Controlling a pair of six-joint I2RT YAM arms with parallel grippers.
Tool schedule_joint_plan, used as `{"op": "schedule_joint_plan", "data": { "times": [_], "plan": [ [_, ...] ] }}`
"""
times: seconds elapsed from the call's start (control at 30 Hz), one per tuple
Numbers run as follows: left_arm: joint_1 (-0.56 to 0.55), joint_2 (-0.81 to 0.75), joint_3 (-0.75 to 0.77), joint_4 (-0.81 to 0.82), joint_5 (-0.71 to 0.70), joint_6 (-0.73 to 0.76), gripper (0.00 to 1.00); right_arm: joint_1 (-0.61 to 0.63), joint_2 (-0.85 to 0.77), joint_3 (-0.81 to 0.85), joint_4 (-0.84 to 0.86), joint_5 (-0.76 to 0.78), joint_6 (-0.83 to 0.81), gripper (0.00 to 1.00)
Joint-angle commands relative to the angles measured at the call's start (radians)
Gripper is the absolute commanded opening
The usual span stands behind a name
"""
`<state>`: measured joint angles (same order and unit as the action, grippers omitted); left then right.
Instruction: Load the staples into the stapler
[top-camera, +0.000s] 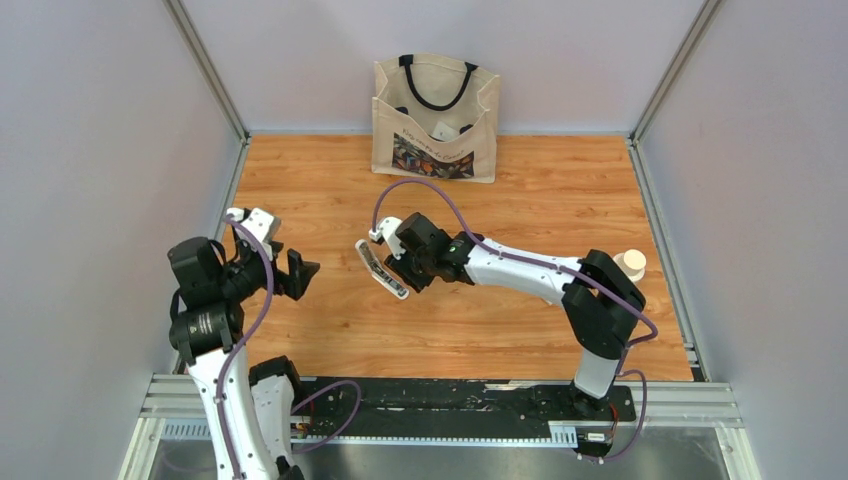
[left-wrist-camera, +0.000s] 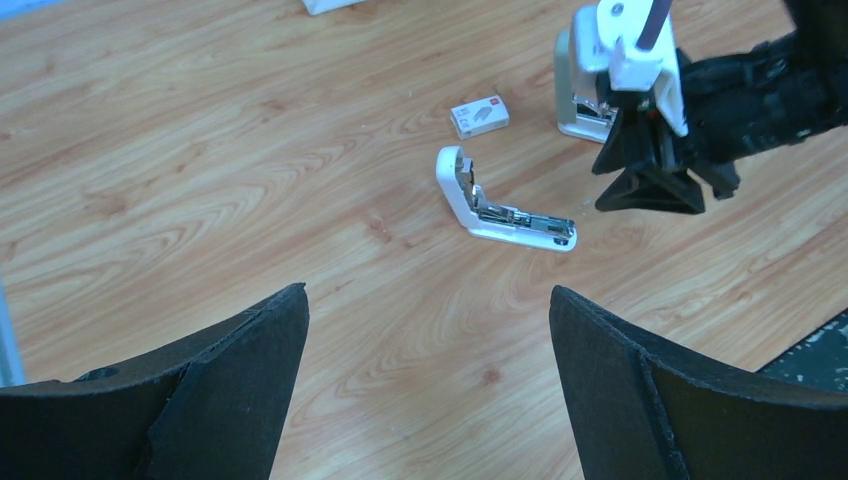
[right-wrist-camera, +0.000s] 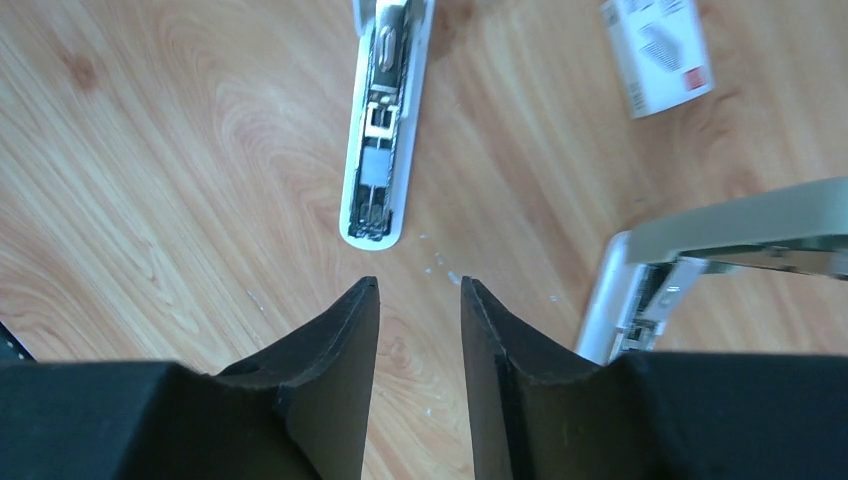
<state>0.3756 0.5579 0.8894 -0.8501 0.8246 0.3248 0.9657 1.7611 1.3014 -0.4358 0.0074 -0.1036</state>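
A white stapler (right-wrist-camera: 385, 130) lies flipped open on the wooden table, its metal magazine facing up; it also shows as the stapler (left-wrist-camera: 500, 205) and the stapler (top-camera: 383, 270). My right gripper (right-wrist-camera: 418, 285) hovers just short of its near end, jaws a narrow gap apart with nothing between them. The staples cannot be made out as a separate strip. My left gripper (left-wrist-camera: 428, 291) hangs wide open and empty at the left, well away from the stapler.
A small white staple box (right-wrist-camera: 658, 50) lies beyond the stapler. A second stapler (right-wrist-camera: 720, 250), grey-white and part open, stands to the right of my right gripper. A tote bag (top-camera: 435, 118) stands at the back wall and a white cup (top-camera: 630, 263) at the right edge.
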Motion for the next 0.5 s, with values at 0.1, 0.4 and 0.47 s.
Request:
{"op": "schedule_joint_plan", "data": {
  "times": [0.1,0.4,0.47],
  "plan": [
    [-0.085,0.180,0.039,0.101,-0.002,-0.030,0.97,0.002,0.064,0.009,0.108,-0.121,0.033,0.40],
    [-0.224,0.390,-0.001,0.348,-0.099,-0.142,0.96,0.002,0.141,0.059,0.085,-0.153,0.059,0.41],
    [-0.233,0.440,0.003,0.377,-0.094,-0.158,0.96,0.002,0.155,0.067,0.081,-0.149,0.058,0.41]
  ]
}}
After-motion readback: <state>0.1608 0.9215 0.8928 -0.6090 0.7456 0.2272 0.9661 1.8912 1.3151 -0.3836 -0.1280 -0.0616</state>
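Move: The open white stapler's middle lies about 3 cm ahead of the right hand, 7 cm to its left and 6 cm below. The staple box is some 10 cm ahead, 3 cm left; the green stapler, lid raised, about 8 cm ahead and 5 cm right, both also roughly 6 cm below. From the left hand the white stapler lies about 12 cm ahead, 17 cm right and 21 cm below. The right hand comes down about 4.5 cm to the front end of the white stapler's open base, easing back a little and then about 2 cm left, its half-open fingers tipping slightly steeper; contact can't be made out. The wide-open left hand swings forward some 7 cm and sinks half as much towards the same stapler, drifting right and tipping down. ##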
